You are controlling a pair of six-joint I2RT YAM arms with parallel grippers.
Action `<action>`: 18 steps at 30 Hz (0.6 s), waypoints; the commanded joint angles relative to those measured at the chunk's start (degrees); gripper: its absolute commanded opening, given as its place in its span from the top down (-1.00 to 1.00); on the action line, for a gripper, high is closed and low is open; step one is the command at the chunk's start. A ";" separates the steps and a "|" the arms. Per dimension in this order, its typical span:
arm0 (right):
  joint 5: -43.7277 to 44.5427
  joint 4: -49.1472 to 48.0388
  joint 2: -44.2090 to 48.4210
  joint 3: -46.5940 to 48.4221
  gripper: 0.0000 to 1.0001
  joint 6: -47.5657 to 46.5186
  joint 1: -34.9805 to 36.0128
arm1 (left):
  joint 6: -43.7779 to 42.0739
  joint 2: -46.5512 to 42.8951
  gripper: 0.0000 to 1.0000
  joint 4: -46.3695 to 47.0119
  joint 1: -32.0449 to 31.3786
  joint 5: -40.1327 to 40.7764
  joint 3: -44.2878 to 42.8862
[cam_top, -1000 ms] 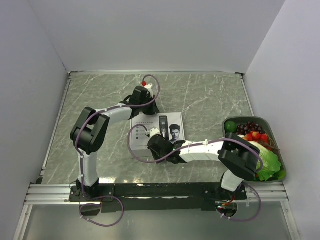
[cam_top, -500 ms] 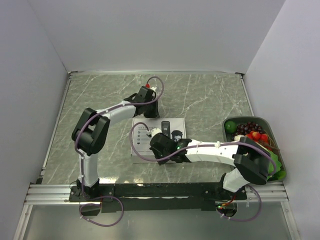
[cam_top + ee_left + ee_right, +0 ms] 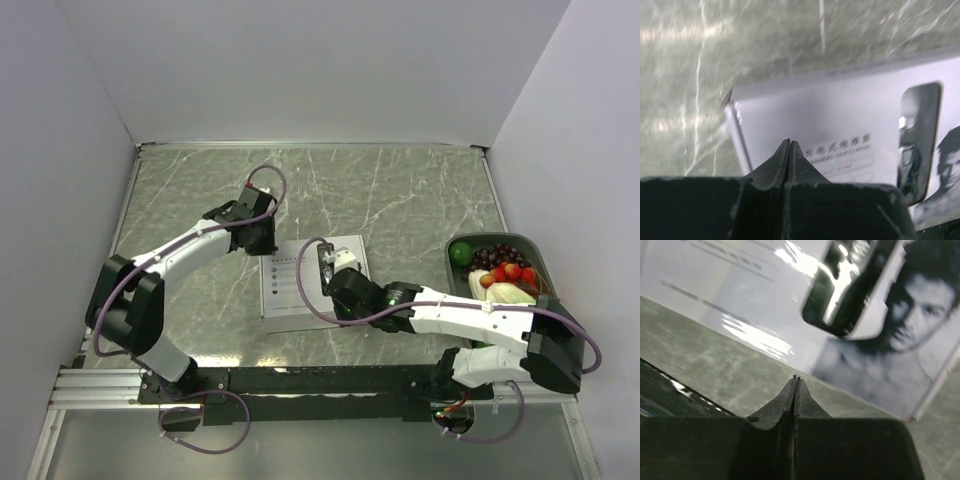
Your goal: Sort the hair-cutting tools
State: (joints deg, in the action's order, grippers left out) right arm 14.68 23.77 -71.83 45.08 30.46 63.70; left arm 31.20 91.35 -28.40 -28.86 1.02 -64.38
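A white box [image 3: 290, 290] lies shut at the table's middle, with a printed clipper picture [image 3: 850, 285] and a man's face [image 3: 920, 295] on its lid. The real hair clipper and its black attachments are out of view. My left gripper [image 3: 260, 238] is shut and empty over the box's far left corner; in the left wrist view its tips [image 3: 789, 142] hover above the lid [image 3: 840, 115]. My right gripper [image 3: 338, 280] is shut and empty. In the right wrist view its tips [image 3: 796, 378] are over bare table just short of the box's near edge.
A green tray [image 3: 545, 262] at the right edge holds grapes, a lime, tomatoes and lettuce. My right arm lies across the near side of the table between the box and the tray. White walls close in the table on three sides.
My left gripper has moved left and nearer, from behind the box to its far left corner. My right gripper has shifted right along the box and its elbow has swung out right.
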 commanded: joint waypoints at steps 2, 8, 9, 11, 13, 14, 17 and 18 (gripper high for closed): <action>3.16 6.72 4.41 -3.50 1.00 4.60 -0.16 | 4.13 -9.25 0.98 -7.36 -0.23 -2.86 4.52; 2.55 10.42 7.50 -5.88 1.00 7.33 -0.86 | 7.91 -18.83 0.98 -13.25 -1.98 -8.48 7.60; 2.46 11.12 7.41 -6.14 1.00 7.60 -1.03 | 8.78 -19.80 0.98 -13.78 -2.51 -8.92 8.12; 2.46 10.86 6.80 -7.37 1.00 8.04 -1.30 | 9.49 -20.77 0.98 -13.09 -3.13 -8.14 8.83; 2.72 9.90 6.62 -8.60 1.00 8.83 -1.74 | 9.76 -20.95 0.98 -10.90 -3.13 -7.09 9.27; 2.64 9.63 6.62 -8.95 1.00 9.09 -1.91 | 9.67 -20.52 0.98 -10.10 -3.13 -6.12 9.01; 2.55 7.88 7.32 -10.36 1.00 9.62 -2.79 | 8.79 -17.10 0.98 -6.60 -2.87 -1.83 6.56; 2.20 7.52 7.58 -10.71 1.00 9.71 -2.79 | 8.01 -14.47 0.98 -5.10 -2.69 -1.20 4.46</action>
State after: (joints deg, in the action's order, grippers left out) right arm 16.08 32.62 -65.95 35.51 38.13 61.71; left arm 38.89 72.16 -39.09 -31.90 -4.32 -55.86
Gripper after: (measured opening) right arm 0.004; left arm 0.017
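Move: The closed hair-clipper box is what both empty hands are working around. Its middle is about 11 cm to the right of my left hand, 8 cm back and 7 cm down; its far left corner is only about 2 cm ahead and 2 cm left of that hand. From my right hand the box's middle is about 8 cm ahead, 8 cm left and 7 cm down, its near right corner roughly 2 cm ahead and 7 cm right. I draw my left hand back about 9 cm from the far left corner along the box's left edge, lifting about 4 cm on the way. Meanwhile my right hand sweeps about 7 cm right, sinking some 5 cm and easing back a little, to just short of the near right corner. The fingers of both hands stay shut. ##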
